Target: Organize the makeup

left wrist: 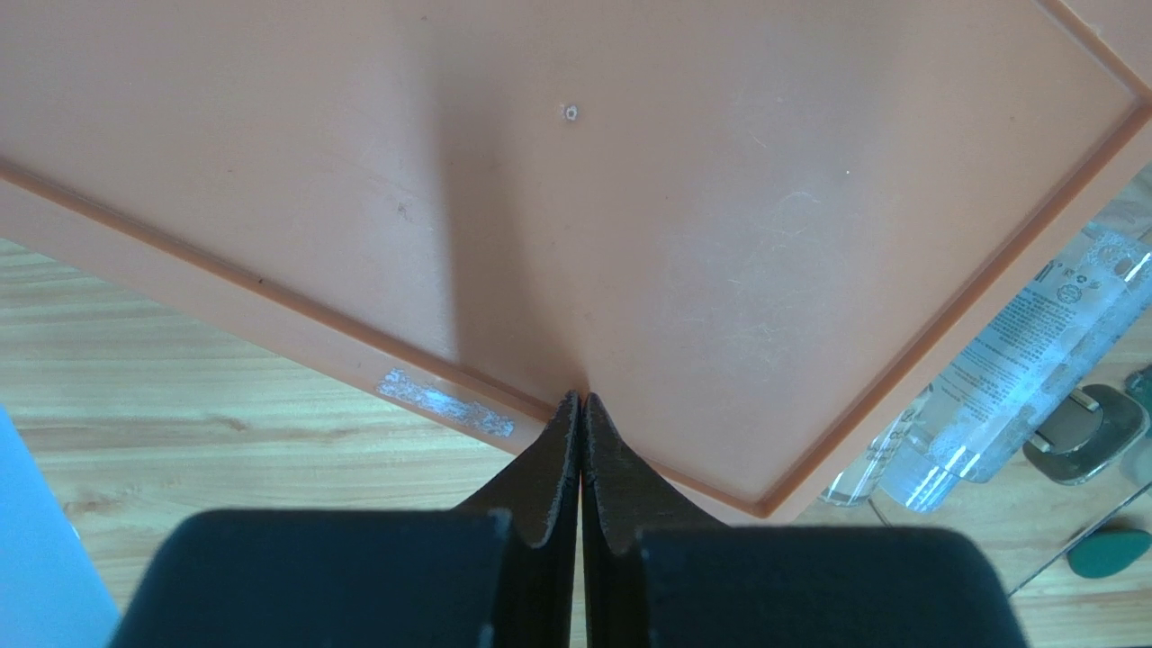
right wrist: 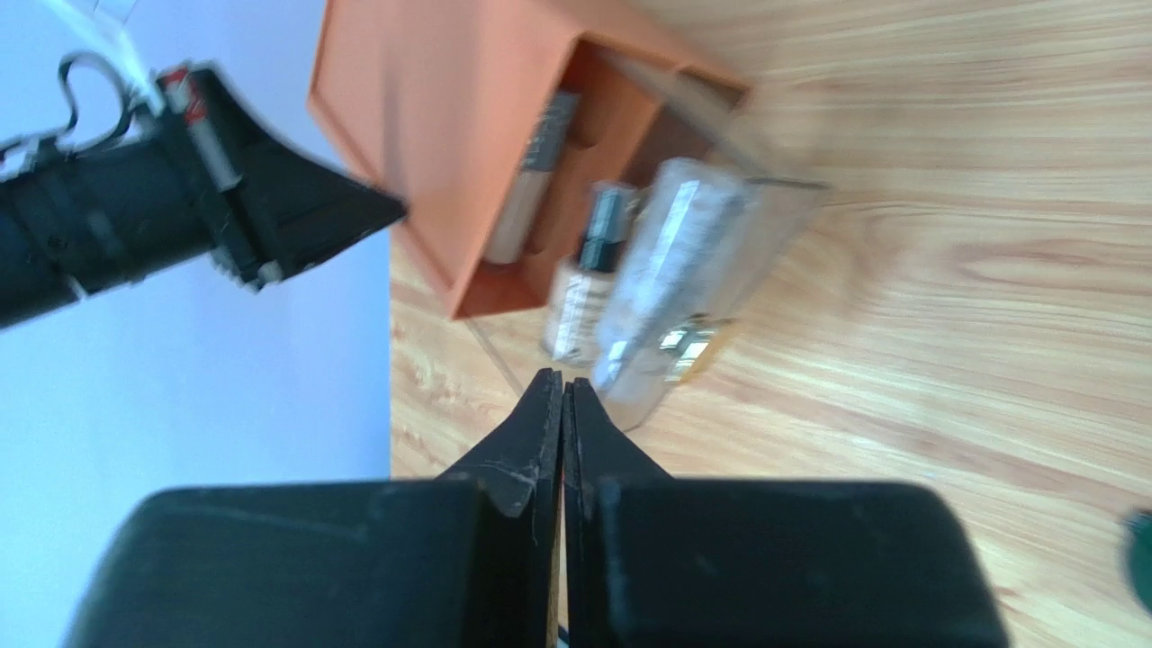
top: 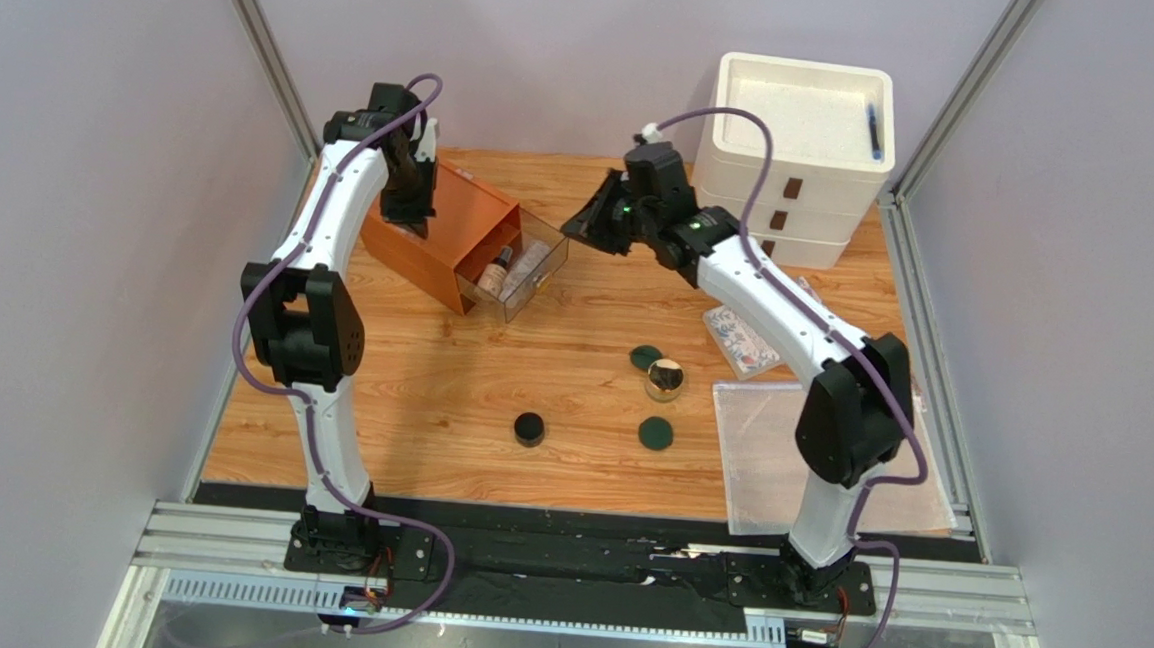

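An orange box stands at the back left with its clear drawer pulled out. The drawer holds makeup: a beige foundation bottle with a dark cap and clear tubes, also seen as clear tubes. Loose on the table lie two dark green discs, a gold-rimmed jar and a black pot. My left gripper is shut and empty, its tips against the box's orange top. My right gripper is shut and empty, hovering just right of the drawer.
A white drawer unit stands at the back right. A printed packet and a large clear plastic bag lie under the right arm. Grey walls close in both sides.
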Tool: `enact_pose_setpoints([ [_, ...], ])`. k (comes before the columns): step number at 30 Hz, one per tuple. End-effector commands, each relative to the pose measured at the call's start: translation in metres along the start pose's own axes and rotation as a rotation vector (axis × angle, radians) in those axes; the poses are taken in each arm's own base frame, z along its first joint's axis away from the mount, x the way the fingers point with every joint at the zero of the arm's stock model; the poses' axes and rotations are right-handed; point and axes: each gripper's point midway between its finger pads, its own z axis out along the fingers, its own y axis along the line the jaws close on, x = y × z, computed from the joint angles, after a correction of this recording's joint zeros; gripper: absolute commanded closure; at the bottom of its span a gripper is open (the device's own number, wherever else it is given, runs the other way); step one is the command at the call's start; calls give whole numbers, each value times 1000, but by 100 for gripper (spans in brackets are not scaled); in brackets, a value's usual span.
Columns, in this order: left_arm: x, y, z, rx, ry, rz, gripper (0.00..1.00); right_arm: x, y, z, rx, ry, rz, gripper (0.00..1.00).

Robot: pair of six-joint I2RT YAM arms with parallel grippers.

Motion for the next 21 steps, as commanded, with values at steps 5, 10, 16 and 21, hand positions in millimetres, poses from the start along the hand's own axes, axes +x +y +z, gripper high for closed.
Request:
enact_pose_setpoints([
  [5, 5, 7, 0, -24, 30, 8, 100, 25, -59, 10, 53, 99, 116, 100],
  [10, 5, 6, 0, -21, 32, 9, 100, 52, -67, 36, 30, 208, 193, 100],
  [16, 7, 4, 0, -6, 37, 1, 100, 59, -53, 67, -2, 249, 176, 100],
  [21, 8, 3, -2, -4, 36, 7, 100, 56, -34, 91, -49, 258, 167, 100],
])
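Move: The open drawer's clear front stands about 3 cm to the right hand's left, level with it in reach and some 15 cm below. The clear bottle in the drawer lies just behind that front, about 2 cm farther out and 5 cm left of the hand; the orange box's middle is roughly 16 cm left and 5 cm ahead. From the left hand, shut on the box's top, the drawer front is about 14 cm right, 5 cm back and 6 cm lower. The open drawer's front is what the right hand goes for: with fingers shut, it swings about 4 cm right to clear the front while starting down, sinks some 13 cm in all, tips its fingers about 20 degrees more downward, then curves back left until the fingertips reach the front's outer face near the gold handle. The left hand stays put, shut fingertips still on the rim of the box top. ##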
